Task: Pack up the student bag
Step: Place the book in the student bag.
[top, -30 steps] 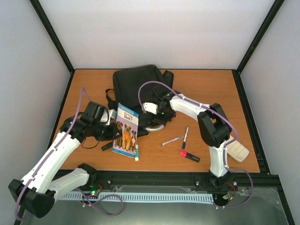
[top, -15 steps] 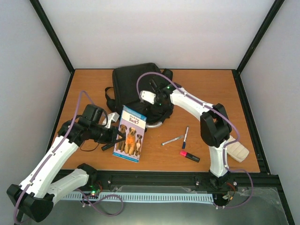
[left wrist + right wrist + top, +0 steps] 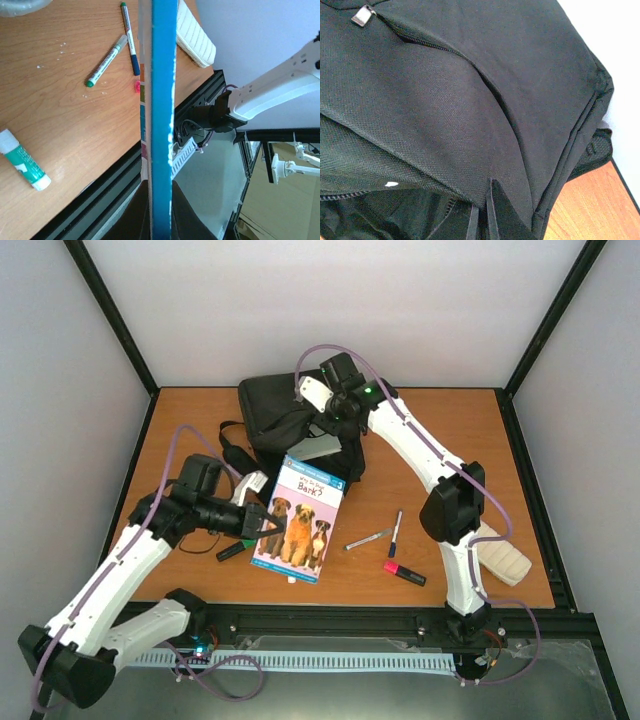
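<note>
The student bag [image 3: 275, 415] lies at the back middle of the table, a black backpack. My right gripper [image 3: 325, 430] is shut on the edge of its black fabric flap [image 3: 470, 100] and holds it raised, so a grey inside [image 3: 320, 448] shows underneath. In the right wrist view the right gripper [image 3: 485, 202] pinches that hem. My left gripper [image 3: 262, 523] is shut on the left edge of a blue children's book [image 3: 302, 528] with dogs on its cover, held just in front of the bag. The left wrist view shows the left gripper [image 3: 159, 181] clamping the book [image 3: 164, 75] edge-on.
Two pens [image 3: 368, 538] [image 3: 396, 532] and a pink highlighter [image 3: 404, 573] lie right of the book. A cream pencil case [image 3: 505, 562] sits by the right arm's base. A black marker [image 3: 231, 551] lies under the left arm. A glue stick [image 3: 22, 165] rests near the front rail.
My right gripper shut on the bag's flap and pulled it up and toward the back. My left arm carried the book to the right, nearer the bag's opening.
</note>
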Motion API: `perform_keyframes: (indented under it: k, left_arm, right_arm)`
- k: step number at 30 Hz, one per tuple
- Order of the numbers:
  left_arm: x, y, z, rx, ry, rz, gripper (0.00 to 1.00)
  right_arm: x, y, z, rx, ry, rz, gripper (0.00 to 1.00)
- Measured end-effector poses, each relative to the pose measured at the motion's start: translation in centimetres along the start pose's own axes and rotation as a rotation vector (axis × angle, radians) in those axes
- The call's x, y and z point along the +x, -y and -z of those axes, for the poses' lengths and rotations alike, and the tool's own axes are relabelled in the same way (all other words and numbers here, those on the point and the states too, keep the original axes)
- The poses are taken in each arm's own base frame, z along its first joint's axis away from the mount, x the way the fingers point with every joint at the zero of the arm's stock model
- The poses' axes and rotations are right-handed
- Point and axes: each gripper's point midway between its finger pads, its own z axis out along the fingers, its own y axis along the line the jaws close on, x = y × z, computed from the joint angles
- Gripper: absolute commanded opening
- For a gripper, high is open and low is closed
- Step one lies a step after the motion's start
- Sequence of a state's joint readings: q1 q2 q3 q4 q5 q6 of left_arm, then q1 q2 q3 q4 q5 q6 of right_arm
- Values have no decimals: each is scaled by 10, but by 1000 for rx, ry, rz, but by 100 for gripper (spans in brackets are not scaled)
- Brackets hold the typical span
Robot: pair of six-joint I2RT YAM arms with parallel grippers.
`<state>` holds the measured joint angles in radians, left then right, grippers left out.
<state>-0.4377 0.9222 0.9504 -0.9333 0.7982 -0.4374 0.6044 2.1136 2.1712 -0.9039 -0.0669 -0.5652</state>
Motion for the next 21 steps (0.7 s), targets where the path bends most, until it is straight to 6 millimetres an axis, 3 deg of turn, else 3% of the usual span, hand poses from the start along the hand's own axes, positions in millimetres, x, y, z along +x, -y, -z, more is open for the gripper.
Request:
perform_keyframes:
  k: [10,21]
  left_arm:
    - [-28,-37,-44,15,33,34,1]
    - [-76,-78,-96,33,104,126,1]
  right_arm:
    - [6,-12,1,-72,-16,-101,3]
    - [9,-24,-2,-132,-16,-174,3]
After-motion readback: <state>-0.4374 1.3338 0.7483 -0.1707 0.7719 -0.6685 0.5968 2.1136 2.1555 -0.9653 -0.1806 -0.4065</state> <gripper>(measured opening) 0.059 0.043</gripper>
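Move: The left hand still holds the book upright by its left edge. The bag's open mouth lies about 27 cm ahead of that hand, 10 cm to its right and 14 cm below; the glue stick is some 2 cm ahead, 3 cm right and 22 cm below, the green marker 8 cm ahead and 11 cm left at table height. From the right hand, already holding up the bag's flap, the mouth is about 4 cm back, 3 cm left and 12 cm below. The left hand carries the book forward about 10 cm while sinking nearly as far, also easing some 4 cm to the right, and brings the book's top end up to the bag's open mouth with its pinch kept and a slight counter-clockwise turn that squares the book to the opening. The right hand keeps its closed grip on the raised flap, giving back a couple of centimetres with a small dip as its fingers tip more steeply down. ##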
